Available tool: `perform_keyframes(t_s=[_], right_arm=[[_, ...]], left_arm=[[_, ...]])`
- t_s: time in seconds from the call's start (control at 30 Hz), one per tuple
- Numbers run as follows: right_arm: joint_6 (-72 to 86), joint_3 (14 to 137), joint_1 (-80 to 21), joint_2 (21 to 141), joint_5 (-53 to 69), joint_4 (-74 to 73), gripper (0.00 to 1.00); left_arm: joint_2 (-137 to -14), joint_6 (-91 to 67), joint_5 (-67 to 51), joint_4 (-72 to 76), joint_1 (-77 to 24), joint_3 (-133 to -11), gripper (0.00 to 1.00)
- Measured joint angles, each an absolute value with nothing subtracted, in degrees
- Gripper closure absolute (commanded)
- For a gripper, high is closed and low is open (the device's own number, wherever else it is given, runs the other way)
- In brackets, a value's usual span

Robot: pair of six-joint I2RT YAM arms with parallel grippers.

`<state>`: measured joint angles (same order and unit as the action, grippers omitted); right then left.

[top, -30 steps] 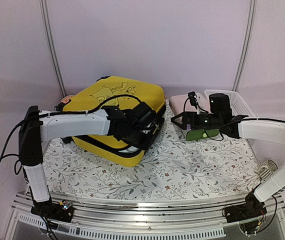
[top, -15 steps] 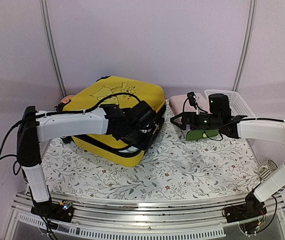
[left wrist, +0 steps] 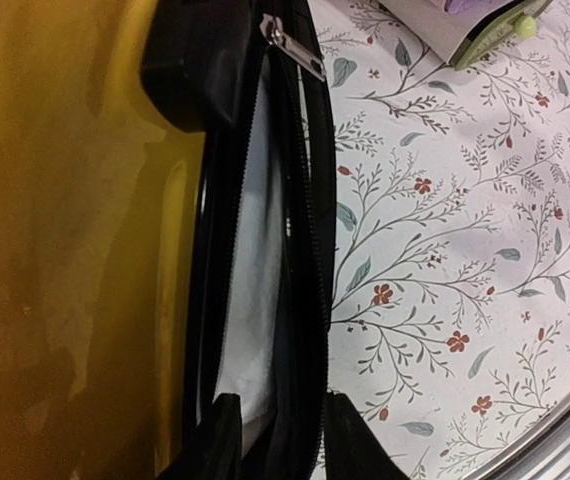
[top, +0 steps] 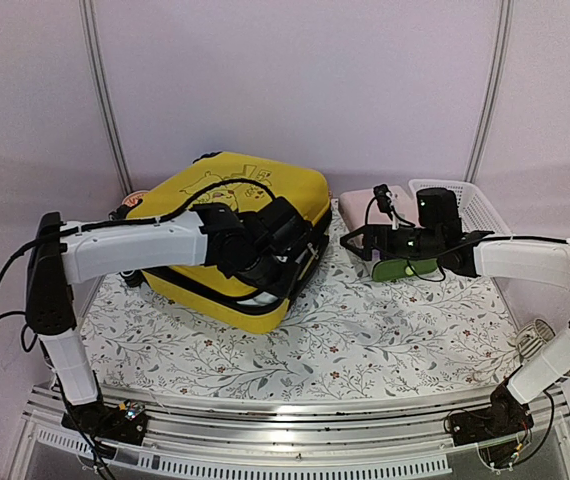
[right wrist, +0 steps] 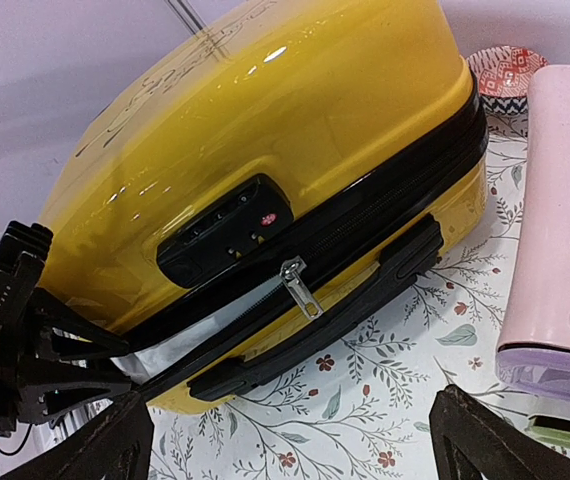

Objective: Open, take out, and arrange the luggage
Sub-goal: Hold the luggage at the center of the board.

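Note:
The luggage (top: 215, 195) is a glossy yellow hard-shell suitcase lying flat on the floral cloth. Its zipper is partly undone along the front side, and white lining (right wrist: 190, 335) shows in the gap. The silver zipper pull (right wrist: 300, 287) hangs below the black combination lock (right wrist: 227, 228), above the black handle (right wrist: 325, 320). My left gripper (top: 283, 266) is at the suitcase's front right corner. Its fingers (left wrist: 350, 445) stand slightly apart on either side of the black zipper band (left wrist: 300, 300), open. My right gripper (top: 360, 243) hovers to the right of the suitcase, open wide and holding nothing.
A pink box (top: 367, 203) with a green edge (left wrist: 487, 32) stands right of the suitcase, under my right arm. A white mesh basket (top: 473, 205) sits behind it. A red patterned bowl (right wrist: 505, 68) lies behind the suitcase. A metal rail (top: 295, 425) runs along the near edge.
My left gripper's fingers have parted at the zipper band, and the left arm's elbow has swung a little further left. The right arm and the suitcase have stayed still.

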<state>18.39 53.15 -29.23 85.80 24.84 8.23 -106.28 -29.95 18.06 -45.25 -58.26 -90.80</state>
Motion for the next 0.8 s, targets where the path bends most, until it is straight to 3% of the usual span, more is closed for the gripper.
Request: perform_keyframes(t_s=[0.33, 0.43, 0.47, 0.8], right_arm=[[18.4, 53.1, -29.2, 85.8, 24.9, 8.2, 0.01], [18.4, 53.1, -29.2, 85.8, 25.1, 8.3, 0.01], [18.4, 53.1, -29.2, 85.9, 25.2, 8.3, 0.01], [17.7, 53.1, -30.0, 87.0, 26.9, 8.6, 0.01]], left_arm=[[-109.2, -28.9, 13.1, -42.0, -58.3, -88.6, 0.72], [-109.9, -28.9, 13.0, -41.5, -58.3, -87.7, 0.89], [-110.0, -29.0, 13.0, -41.4, -58.3, -87.5, 1.00], [-107.6, -28.7, 13.0, -40.4, -58.0, -84.2, 1.00]])
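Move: The zippered lip of the luggage's lower shell runs under my left fingers, the spot I want about 5 cm below, 1 cm back and 1 cm to the right. The metal zipper pull is some 9 cm ahead and 5 cm right, roughly 4 cm lower; the drawer box stands about 15 cm ahead and 24 cm right, 7 cm lower. From my right hand that lip lies some 15 cm left, 10 cm back and 10 cm below. I sink my left hand roughly 4.5 cm, drifting about a centimetre back and tipping the wrist some 5 degrees, so my part-open fingers straddle the black zippered lip beside the gap. Low down, they shut and pinch the lip, and at the very end the hand starts easing left and back. ##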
